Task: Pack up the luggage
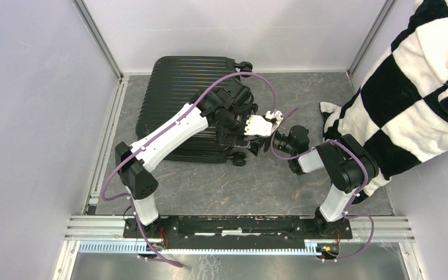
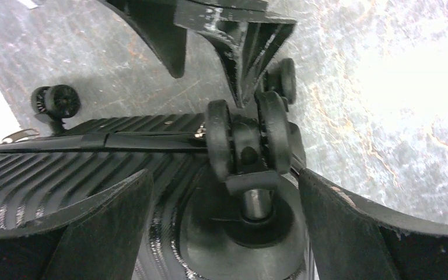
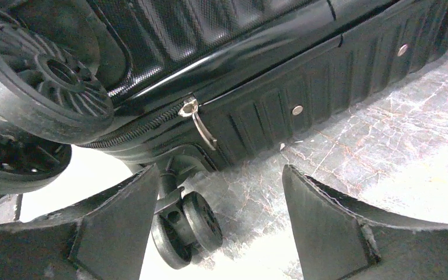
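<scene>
The luggage [image 1: 178,102], a black ribbed hard-shell suitcase, lies shut on the grey table. My left gripper [image 1: 254,143] reaches over its near right corner. In the left wrist view this gripper [image 2: 224,175] is open, and its fingers straddle a caster wheel [image 2: 248,140] without touching it. My right gripper [image 1: 275,143] comes in from the right at the same corner. In the right wrist view it [image 3: 219,169] is open and holds nothing. It points at the luggage's side [image 3: 303,87], just below a silver zipper pull [image 3: 198,122]. A small caster wheel [image 3: 186,230] sits by its left finger.
A black-and-white checkered cloth [image 1: 420,87] hangs in from the right and lies behind the right arm's elbow. Low walls with metal rails [image 1: 102,169] surround the table. The right gripper's fingers [image 2: 245,52] show at the top of the left wrist view.
</scene>
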You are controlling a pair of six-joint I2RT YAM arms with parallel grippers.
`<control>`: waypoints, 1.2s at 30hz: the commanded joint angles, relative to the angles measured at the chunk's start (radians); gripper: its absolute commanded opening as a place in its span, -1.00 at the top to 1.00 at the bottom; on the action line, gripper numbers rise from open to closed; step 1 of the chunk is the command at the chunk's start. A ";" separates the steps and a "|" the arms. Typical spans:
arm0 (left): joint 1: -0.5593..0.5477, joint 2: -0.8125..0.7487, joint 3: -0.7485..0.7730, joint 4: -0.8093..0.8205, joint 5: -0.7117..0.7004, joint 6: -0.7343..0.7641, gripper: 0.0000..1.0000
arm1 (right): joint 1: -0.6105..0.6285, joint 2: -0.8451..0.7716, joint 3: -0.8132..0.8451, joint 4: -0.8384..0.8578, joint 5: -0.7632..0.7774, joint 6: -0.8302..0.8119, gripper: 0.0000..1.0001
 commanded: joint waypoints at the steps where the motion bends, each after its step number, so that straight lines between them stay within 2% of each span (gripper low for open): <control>1: -0.009 0.037 0.077 -0.154 0.014 0.069 -0.99 | -0.009 0.025 0.006 0.083 -0.048 0.006 -0.68; 6: -0.017 0.065 0.088 -0.220 0.030 0.070 -0.99 | -0.016 0.032 0.022 0.069 -0.057 -0.018 -0.66; 9: -0.023 0.064 0.067 -0.183 0.031 0.055 -0.99 | -0.016 0.037 0.034 0.057 -0.058 -0.026 -0.66; 14: -0.037 0.042 0.003 0.005 -0.035 -0.008 -0.99 | -0.017 0.044 0.031 0.075 -0.063 -0.020 -0.65; 24: -0.061 0.078 0.008 -0.026 -0.041 -0.023 -0.97 | -0.016 0.073 0.055 0.096 -0.095 -0.029 -0.66; 26: -0.062 0.088 0.037 -0.022 -0.075 -0.040 -0.76 | -0.015 0.088 0.072 0.099 -0.107 -0.031 -0.66; 27: -0.063 0.095 0.059 -0.011 -0.104 -0.052 -0.57 | -0.016 0.098 0.085 0.098 -0.109 -0.033 -0.66; 32: -0.077 0.094 0.095 0.061 -0.245 -0.110 -0.02 | -0.015 0.162 0.164 0.137 -0.125 0.005 -0.65; 34: -0.079 0.081 0.111 0.081 -0.253 -0.128 0.23 | -0.017 0.190 0.196 0.146 -0.135 0.015 -0.65; 36: -0.079 0.065 0.121 0.088 -0.250 -0.141 0.38 | -0.015 0.218 0.226 0.163 -0.159 0.038 -0.64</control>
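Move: The suitcase's near upper wheel lies almost under the open left hand, about 4 cm below, 1 cm back and 2 cm to its right. Its near lower wheel is some 18 cm below that hand, 3 cm back and 2 cm right; the far upper wheel is about 22 cm ahead, 2 cm right and 5 cm lower. From the right hand, the middle of the suitcase's wheel end is roughly 8 cm left and 7 cm ahead at about hand height; the near upper wheel is 3 cm left, 5 cm back and 6 cm above. The near upper wheel is taken between the left fingers: that hand first backs off about 2 cm while sinking, shifts right and ends its descent at some 3.5 cm, then eases forward 1.5 cm as the fingers close to about half and pinch the wheel from both sides. The right hand, fingers still open, sinks 1 cm, then late on slides 3 cm forward and 1.5 cm left towards the suitcase's wheel end. ##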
